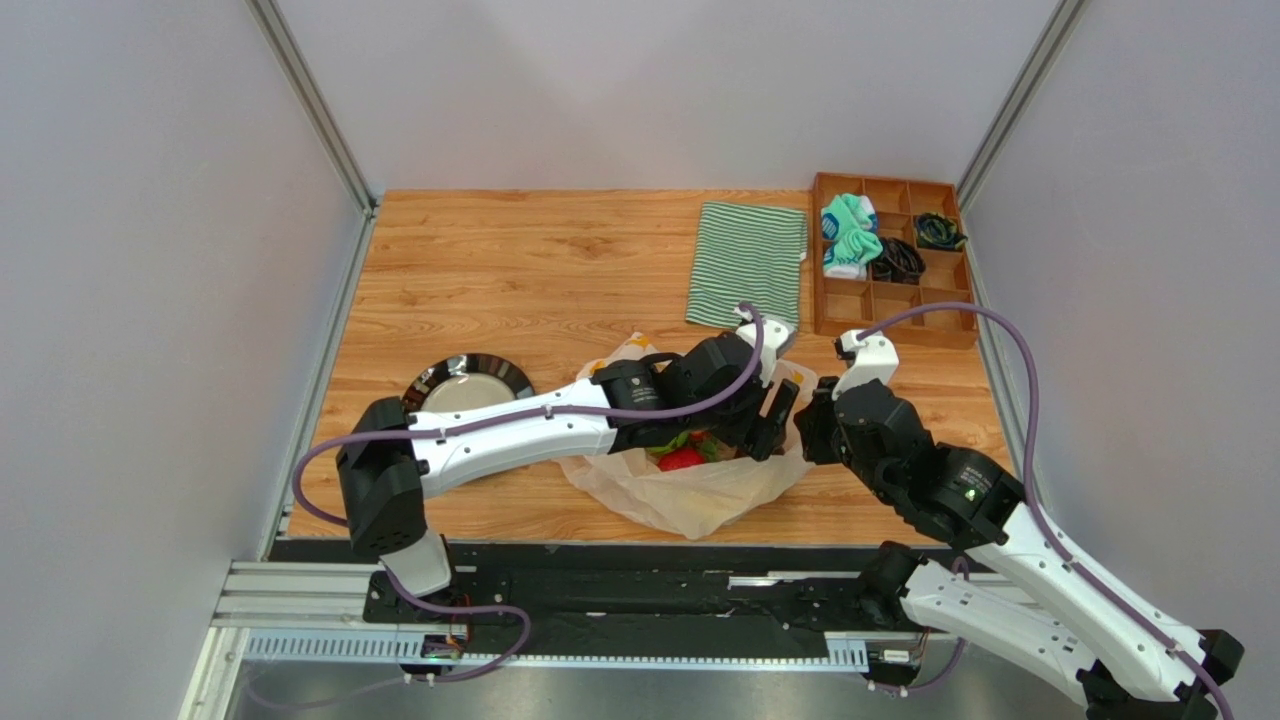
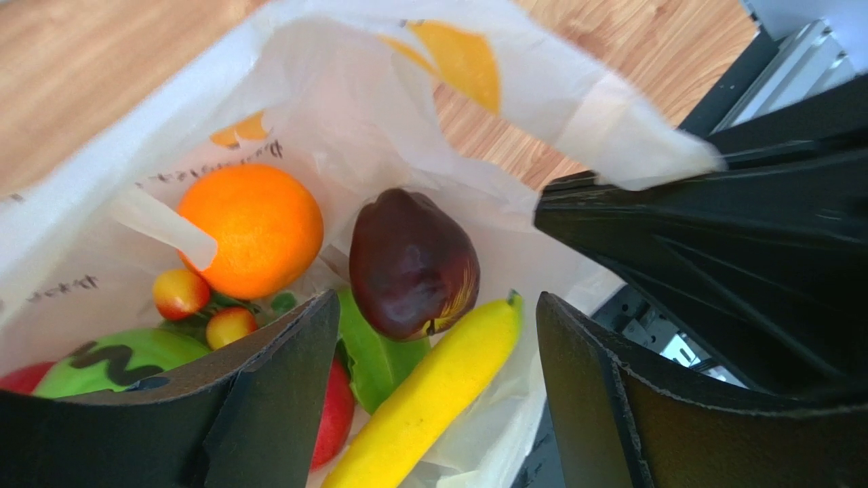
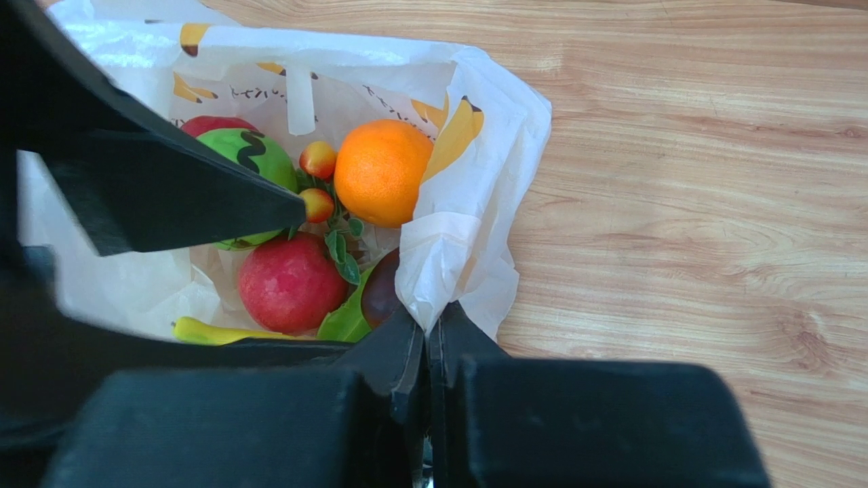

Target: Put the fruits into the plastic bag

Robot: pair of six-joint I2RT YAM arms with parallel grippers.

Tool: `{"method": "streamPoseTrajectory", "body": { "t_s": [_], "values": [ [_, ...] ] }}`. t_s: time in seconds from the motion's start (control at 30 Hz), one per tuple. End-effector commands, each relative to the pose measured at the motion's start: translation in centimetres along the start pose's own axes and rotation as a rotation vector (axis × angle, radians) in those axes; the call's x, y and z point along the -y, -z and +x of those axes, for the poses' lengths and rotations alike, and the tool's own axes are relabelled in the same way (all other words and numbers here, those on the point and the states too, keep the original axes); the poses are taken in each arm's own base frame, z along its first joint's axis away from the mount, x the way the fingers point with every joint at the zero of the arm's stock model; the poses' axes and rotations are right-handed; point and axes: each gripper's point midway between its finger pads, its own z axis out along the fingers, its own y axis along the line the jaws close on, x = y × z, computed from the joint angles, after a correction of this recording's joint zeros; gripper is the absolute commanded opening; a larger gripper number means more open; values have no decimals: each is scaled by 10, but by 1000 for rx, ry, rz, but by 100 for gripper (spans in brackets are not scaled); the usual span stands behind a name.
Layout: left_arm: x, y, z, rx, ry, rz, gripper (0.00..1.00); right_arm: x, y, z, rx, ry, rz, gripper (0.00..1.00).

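The plastic bag (image 1: 691, 495) lies open on the wooden table near the front edge, and the fruits sit inside it. In the left wrist view I see an orange (image 2: 253, 229), a dark red apple (image 2: 408, 262), a yellow banana (image 2: 438, 397), a green elongated piece (image 2: 382, 356) and a green round fruit (image 2: 122, 361). My left gripper (image 2: 436, 305) hangs open over the bag's mouth; the banana lies loose below it. My right gripper (image 3: 428, 320) is shut on the bag's rim (image 3: 453, 264) and holds it up. A red apple (image 3: 290, 283) shows in the right wrist view.
A black plate (image 1: 469, 383) sits left of the bag. A green-and-white striped cloth (image 1: 747, 263) lies at the back, beside a wooden compartment box (image 1: 887, 182) holding socks. Grey walls close in both sides; the black rail runs along the near edge.
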Motion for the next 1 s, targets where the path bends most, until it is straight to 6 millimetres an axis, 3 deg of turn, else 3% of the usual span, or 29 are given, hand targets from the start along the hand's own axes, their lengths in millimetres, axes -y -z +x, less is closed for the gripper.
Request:
{"method": "streamPoseTrajectory", "body": {
  "t_s": [0.0,0.1,0.13,0.17,0.2,0.23,0.27,0.3,0.33,0.37,0.47,0.53,0.6,0.77,0.9,0.97],
  "values": [
    [18,65,-65,198,-85,67,79,-2,5,-11,36,-18,-5,3],
    [5,107,-85,306,-86,20,79,-1,5,-11,36,-17,-2,3],
    [-7,114,-82,323,-82,-27,79,-1,6,-12,38,-18,-1,3],
    [-13,140,-90,383,-61,-37,80,-1,6,-12,38,-18,-1,3],
    [-28,151,-91,416,-37,-102,80,-1,5,-11,36,-15,-3,3],
    [-43,153,-75,393,-13,-152,82,-1,5,-11,36,-17,-3,3],
    [-54,175,-74,427,18,-180,83,-1,6,-12,38,-17,-5,3],
    [-70,183,-69,435,40,-247,83,-1,6,-12,39,-20,-5,3],
    [-88,185,-49,387,71,-308,84,-1,5,-11,35,-17,-4,3],
    [-99,201,-45,404,102,-331,84,-2,5,-11,35,-17,-4,3],
    [-130,218,-17,387,168,-406,86,-3,4,-11,31,-14,-6,3],
    [-140,220,-1,369,218,-393,87,-4,2,-10,25,-12,-5,3],
    [-135,209,16,317,237,-320,87,-6,1,-10,21,-12,-10,3],
    [-119,191,18,319,281,-162,87,-9,0,-10,14,-11,-20,3],
    [-124,175,29,261,289,-176,84,-8,0,-8,10,-11,-19,3],
    [-120,166,24,280,283,-145,80,-8,-1,-8,10,-11,-16,3]
  ]
}}
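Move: Some 22 cm to the left of the left hand, about level with it fore and aft and 5 cm lower, is the bag's free left rim; the watermelon lies inside about 13 cm left and 3 cm ahead of the hand, 7 cm below. The empty plate stands roughly 20 cm left of that rim and 3 cm farther out. For the right hand, pinching the right rim, the left rim is about 27 cm to the left, level fore and aft, 5 cm lower. Leaving the banana in the bag, the open left hand climbs about 15 cm and sweeps some 24 cm left over the fruit to the bag's left rim, tilting its fingers up on the way. It then sinks about 12 cm, easing 2 cm back right, the tilt mostly undone and the hand turned some 25 degrees counter-clockwise. The right hand keeps its pinch on the right rim, almost still. ##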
